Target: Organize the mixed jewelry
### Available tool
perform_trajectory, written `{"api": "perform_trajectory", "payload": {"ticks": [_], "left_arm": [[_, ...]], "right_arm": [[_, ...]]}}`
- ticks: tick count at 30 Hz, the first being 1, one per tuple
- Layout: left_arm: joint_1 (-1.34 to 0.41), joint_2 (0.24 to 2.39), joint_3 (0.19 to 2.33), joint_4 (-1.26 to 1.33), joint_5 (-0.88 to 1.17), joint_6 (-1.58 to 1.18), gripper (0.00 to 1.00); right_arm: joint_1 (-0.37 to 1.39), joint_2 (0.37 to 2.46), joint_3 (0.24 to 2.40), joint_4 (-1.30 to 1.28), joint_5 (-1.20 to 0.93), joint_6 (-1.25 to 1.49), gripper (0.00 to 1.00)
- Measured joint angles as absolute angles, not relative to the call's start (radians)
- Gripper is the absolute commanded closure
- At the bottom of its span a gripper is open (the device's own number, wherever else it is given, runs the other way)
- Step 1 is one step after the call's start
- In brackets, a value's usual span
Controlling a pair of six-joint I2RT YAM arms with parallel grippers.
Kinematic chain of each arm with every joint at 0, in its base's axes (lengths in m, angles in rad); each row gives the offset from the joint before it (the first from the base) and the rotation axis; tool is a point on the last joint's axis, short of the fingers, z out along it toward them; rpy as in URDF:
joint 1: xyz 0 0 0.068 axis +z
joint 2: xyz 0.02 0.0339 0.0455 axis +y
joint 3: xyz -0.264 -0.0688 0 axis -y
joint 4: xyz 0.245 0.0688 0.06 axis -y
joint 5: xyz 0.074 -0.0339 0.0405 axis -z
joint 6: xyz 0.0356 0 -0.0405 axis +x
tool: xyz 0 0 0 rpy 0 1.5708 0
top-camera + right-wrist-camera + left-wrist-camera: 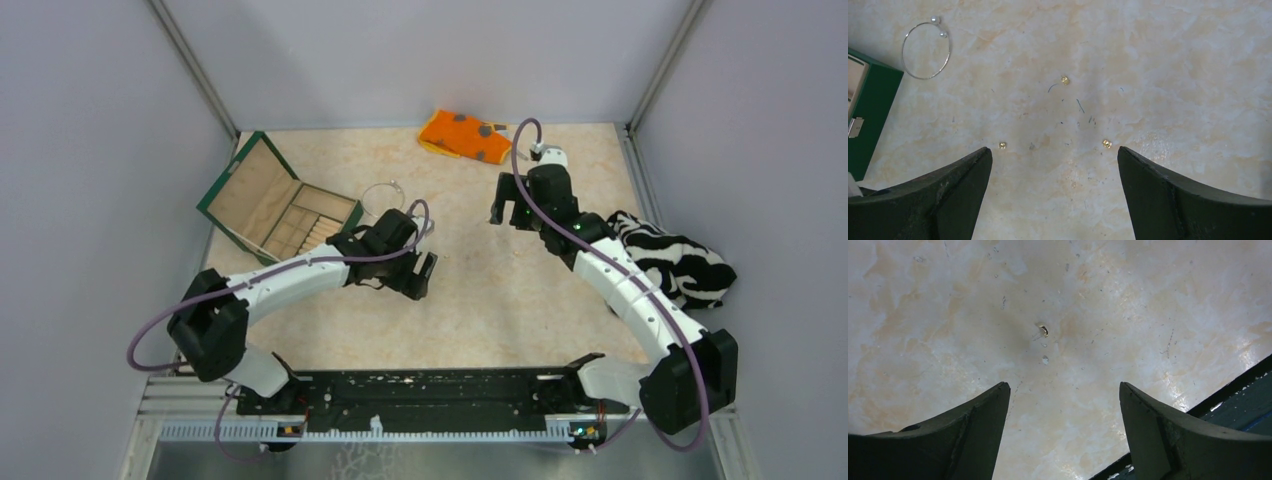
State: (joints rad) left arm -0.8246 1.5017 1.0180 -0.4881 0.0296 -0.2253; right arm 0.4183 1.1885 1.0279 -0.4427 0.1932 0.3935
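The thin silvery wire bangle (926, 50) lies flat on the table beside the green box; the top view shows this bangle (381, 192) just behind my left wrist. Three tiny gold pieces (1064, 79) (1002, 145) (1106, 143) lie scattered ahead of my right gripper (1054, 150), which is open and empty above the table. My left gripper (1064, 386) is open and empty too, with a small gold piece (1043, 330) and a pale speck (1045, 360) on the table ahead of its fingertips. Seen from above, the left gripper (422, 277) is at mid-table and the right gripper (505, 212) is further back.
An open green box (280, 205) with wooden compartments stands at the left. An orange grey-spotted cloth (465, 135) lies at the back. A black-and-white striped cloth (675, 260) is bunched at the right wall. The black base rail (420, 390) runs along the near edge.
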Motion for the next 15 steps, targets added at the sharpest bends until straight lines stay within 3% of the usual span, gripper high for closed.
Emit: {"api": "perform_trajectory", "payload": {"ticks": [8,15], "left_arm": [[-0.825,1.588,1.003,-0.431,-0.003,-0.289,0.29],[-0.825,1.645,1.004,-0.388,-0.052,-0.327,0.47]], "right_arm": [[0.418,1.188,1.028,-0.443,0.189,0.404,0.05],[0.418,1.188,1.027,-0.442,0.189,0.409,0.05]]}}
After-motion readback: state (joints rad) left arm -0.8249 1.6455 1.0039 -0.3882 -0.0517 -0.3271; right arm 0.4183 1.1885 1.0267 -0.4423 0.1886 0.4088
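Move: The small gold earring my open left hand is going for lies almost under it, about 8 cm below, some 2 cm forward and 1 cm to its left. A second gold piece sits about 8 cm ahead of that hand and 5 cm right. The silver bangle is some 18 cm ahead and 7 cm left; the open jewelry box about 14 cm ahead and 22 cm left. From my right hand the earring lies about 15 cm left, 8 cm back and 20 cm down. I sink my left hand about 4.5 cm towards the gold earring, easing some 1.5 cm forward after the first bit of descent so it comes between the fingertips. On the way I turn the wrist a little, 5 to 10 degrees counter-clockwise, and draw the wide-open fingers in to a bit over half open, without gripping anything yet. ##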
